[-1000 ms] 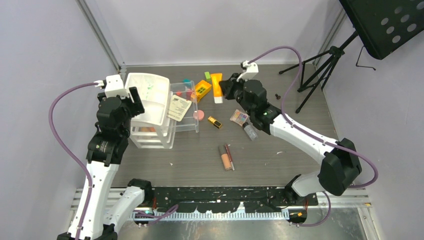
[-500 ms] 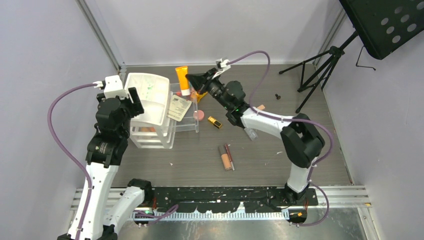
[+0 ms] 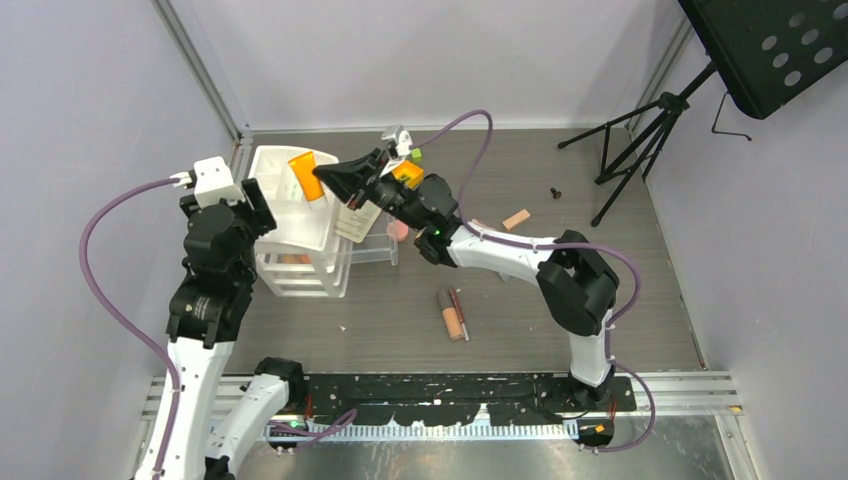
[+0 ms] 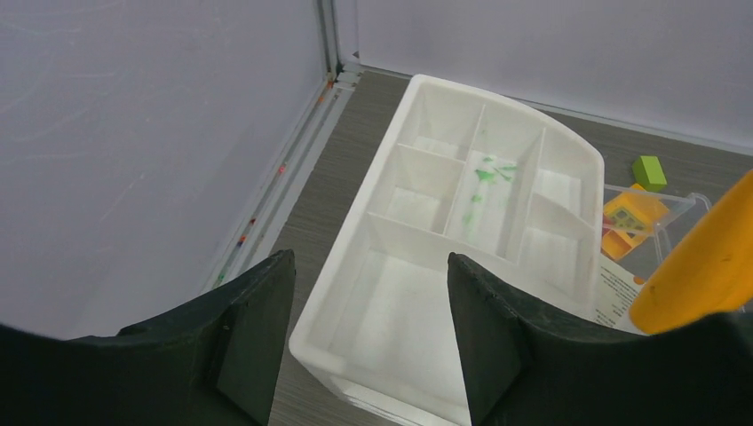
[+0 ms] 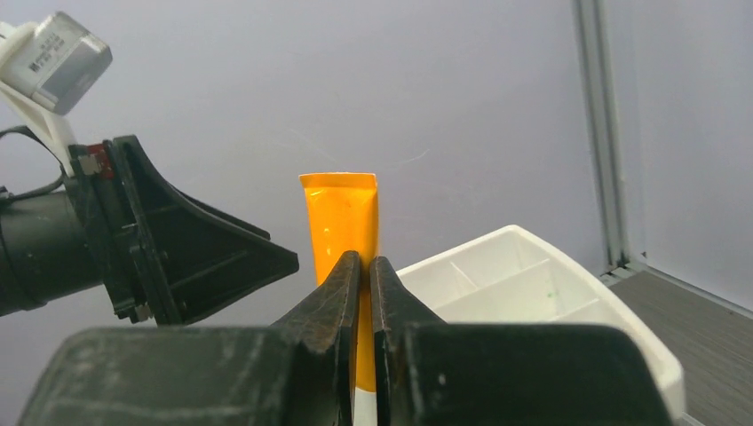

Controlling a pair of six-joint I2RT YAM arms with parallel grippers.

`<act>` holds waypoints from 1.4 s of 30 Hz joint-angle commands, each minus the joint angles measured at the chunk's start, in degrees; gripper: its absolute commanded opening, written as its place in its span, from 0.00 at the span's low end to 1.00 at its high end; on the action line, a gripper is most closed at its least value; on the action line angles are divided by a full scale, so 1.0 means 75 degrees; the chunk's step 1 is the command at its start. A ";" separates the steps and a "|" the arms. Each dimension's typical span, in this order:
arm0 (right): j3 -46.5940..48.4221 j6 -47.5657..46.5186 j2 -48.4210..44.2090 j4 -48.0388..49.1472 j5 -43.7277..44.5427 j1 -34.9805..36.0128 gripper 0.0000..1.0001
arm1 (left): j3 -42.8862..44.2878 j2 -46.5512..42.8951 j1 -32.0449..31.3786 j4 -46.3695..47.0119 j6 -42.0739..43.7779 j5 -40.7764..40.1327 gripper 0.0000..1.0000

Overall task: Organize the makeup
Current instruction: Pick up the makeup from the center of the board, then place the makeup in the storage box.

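Note:
My right gripper [image 3: 325,178] [image 5: 365,266] is shut on the orange tube [image 3: 305,175] [image 5: 342,217]. It holds the tube in the air over the white divided organizer tray [image 3: 270,160] [image 5: 533,266]. My left gripper [image 3: 262,208] [image 4: 368,262] hangs open and empty over the tray's [image 4: 355,257] near left corner. The orange tube [image 4: 706,266] shows at the right edge of the left wrist view. On the table lie a beige tube [image 3: 450,315] beside a red pencil [image 3: 460,312], a pink compact [image 3: 398,230] and a small peach stick [image 3: 516,219].
The tray sits on clear drawers [image 3: 300,275], with a clear box [image 3: 372,250] and a paper card [image 3: 355,220] beside it. A yellow toy brick [image 4: 632,217] and a green block [image 4: 649,171] lie behind. A tripod stand [image 3: 640,130] stands at the back right.
The right arm has swung left, carrying the orange tube from the back middle of the table to above the white tray. The left arm has shifted slightly left.

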 commanded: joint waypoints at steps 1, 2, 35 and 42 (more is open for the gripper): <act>0.0627 -0.0416 0.0429 0.0515 -0.0222 0.0325 0.00 | -0.0077 -0.0299 0.0053 0.0332 -0.0086 -0.0794 0.65; 0.0747 -0.0502 0.0594 0.0506 -0.0217 0.0406 0.00 | -0.0089 -0.0353 0.0050 0.0338 -0.0086 -0.0925 0.65; -0.0001 -0.2441 0.1832 0.2870 0.1166 0.0847 0.00 | -0.0380 -0.0921 0.0041 0.0591 -0.0156 -0.1382 0.68; -0.0301 -0.2474 0.1816 0.3195 0.1368 0.0847 0.06 | -0.0389 -0.0897 0.0041 0.0596 -0.0166 -0.1296 0.68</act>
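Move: The right hand, already holding the orange tube, is above the box's white top tray. The middle of the tray's near compartment lies about 8 cm to its left, 1 cm back and 14 cm below. The open clear drawer is some 6 cm right, 5 cm ahead and 24 cm below the hand, the yellow toy car about 11 cm right, 16 cm ahead and 35 cm down. From the empty left hand, that compartment is about 9 cm right, 6 cm ahead and 11 cm below. Down and to the left goes the right hand, sinking about 8 cm towards the tray's near compartment with the tube still pinched; it swings left early, then eases back right by some 3 cm while turning slightly clockwise. The left hand, empty and open, first draws back and left about 5 cm away from the tray, turning counter-clockwise, then waits. ##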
